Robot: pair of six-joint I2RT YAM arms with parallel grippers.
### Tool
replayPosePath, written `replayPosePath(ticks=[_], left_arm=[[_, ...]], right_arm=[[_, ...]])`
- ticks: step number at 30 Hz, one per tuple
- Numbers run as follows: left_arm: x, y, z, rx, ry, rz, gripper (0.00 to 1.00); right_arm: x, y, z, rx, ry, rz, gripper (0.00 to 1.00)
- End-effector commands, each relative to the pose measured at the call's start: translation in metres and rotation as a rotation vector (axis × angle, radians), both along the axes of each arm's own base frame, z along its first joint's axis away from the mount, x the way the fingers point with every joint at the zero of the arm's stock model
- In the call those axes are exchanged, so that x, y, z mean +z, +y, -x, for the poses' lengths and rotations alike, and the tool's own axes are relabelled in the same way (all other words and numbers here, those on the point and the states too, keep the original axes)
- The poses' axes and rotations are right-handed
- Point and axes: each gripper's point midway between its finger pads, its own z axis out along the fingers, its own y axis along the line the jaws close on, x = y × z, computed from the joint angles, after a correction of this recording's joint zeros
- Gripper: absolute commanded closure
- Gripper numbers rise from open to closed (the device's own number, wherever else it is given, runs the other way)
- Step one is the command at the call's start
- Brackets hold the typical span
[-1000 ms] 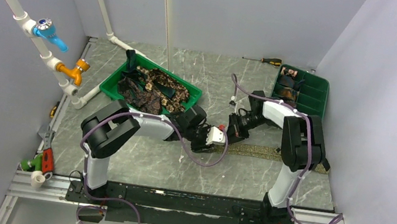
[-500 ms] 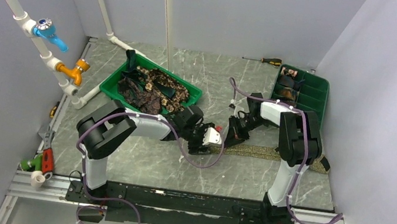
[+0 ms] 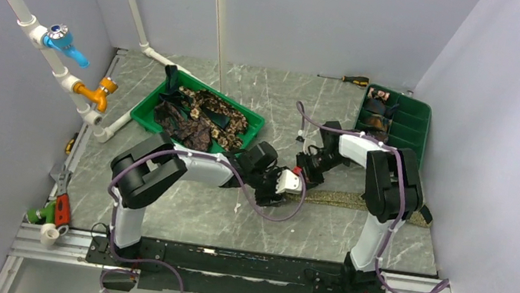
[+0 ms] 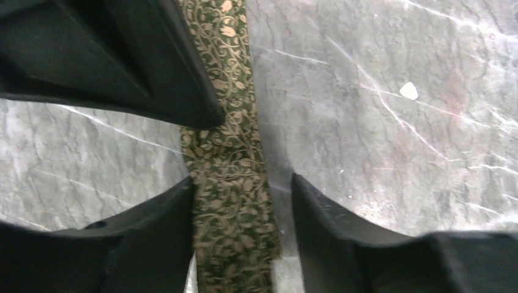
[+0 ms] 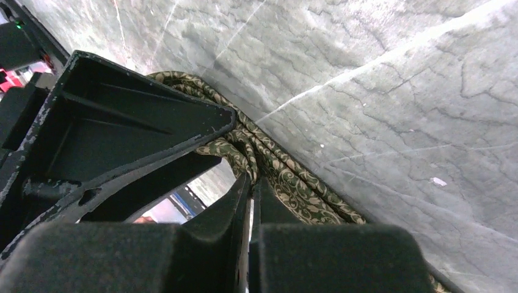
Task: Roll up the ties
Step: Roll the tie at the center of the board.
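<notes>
One of the ties (image 3: 348, 200), olive green with a tan leaf pattern, lies as a strip across the table's middle right. Its left end is bunched where both grippers meet. My right gripper (image 5: 250, 176) is shut, pinching a fold of this tie (image 5: 292, 184). The left gripper (image 4: 244, 198) stands open astride the strip (image 4: 227, 177); the cloth touches one finger (image 4: 160, 235) and a gap shows beside the other. From above, the left gripper (image 3: 292, 183) sits just in front of the right gripper (image 3: 306, 170).
A green tray (image 3: 140, 107) at the back left holds a heap of loose ties (image 3: 203, 118). A divided green tray (image 3: 422, 108) at the back right holds small coils (image 3: 377, 110). A screwdriver (image 3: 349, 79) lies by the back wall. Pipes with valves (image 3: 62, 43) run down the left side.
The left gripper has opened and barely moved along the table, staying beside the right gripper. The right gripper stays shut on the tie, now slightly lower.
</notes>
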Motion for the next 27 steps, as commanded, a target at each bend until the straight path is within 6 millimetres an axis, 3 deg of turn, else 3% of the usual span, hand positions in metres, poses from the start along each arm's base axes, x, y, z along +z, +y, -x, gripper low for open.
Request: replayPosePath(ticks=[1,4,5,9,14,17,22,27], left_arm=[[-0.03,0.019,0.001,0.038,0.038,-0.136,0.5],[-0.039,0.032,0.005,0.032,0.039,-0.174,0.62],[-0.041,0.035,0.007,0.028,0.039,-0.182,0.64],[-0.047,0.042,0.009,0.017,0.034,-0.213,0.66],[-0.051,0.048,0.005,0.032,0.036,-0.229,0.66],[-0.051,0.053,0.002,0.05,0.045,-0.232,0.66],[-0.05,0.064,-0.003,0.067,0.051,-0.229,0.66],[-0.051,0.068,-0.003,0.039,0.032,-0.222,0.66]], right_arm=[[0.02,-0.007,-0.011,0.041,-0.081,-0.002,0.87],[0.03,-0.032,-0.025,0.057,-0.176,0.031,0.63],[0.031,-0.041,-0.028,0.074,-0.203,0.051,0.6],[0.024,-0.067,-0.03,0.123,-0.226,0.128,0.6],[0.007,-0.072,-0.03,0.107,-0.183,0.156,0.6],[0.007,-0.064,-0.023,0.109,-0.139,0.098,0.61],[0.055,-0.023,-0.023,0.001,-0.154,-0.136,0.54],[0.061,0.01,-0.017,-0.039,-0.084,-0.235,0.58]])
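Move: The left fingers, part-closed and pointing right and down, straddle the tie's rolled end, its middle about 1 cm to the right of the hand point and level with it. The right fingers are shut on its fold, the roll some 2 cm to their left. From the right hand the loose strip's middle is roughly 16 cm right and 1 cm below, straight ahead 0; the divided tray is about 22 cm right and 18 cm ahead. The left fingers finish closing on the tie's rolled end and keep it pinched, later carrying it about 3 cm forward and left. Meanwhile the right fingers let go of the fold and open partway, and that hand swings some 7 cm right and 3 cm forward, low beside the loose strip, before turning back left about 4 cm and rising 3 cm with its fingers still open. ##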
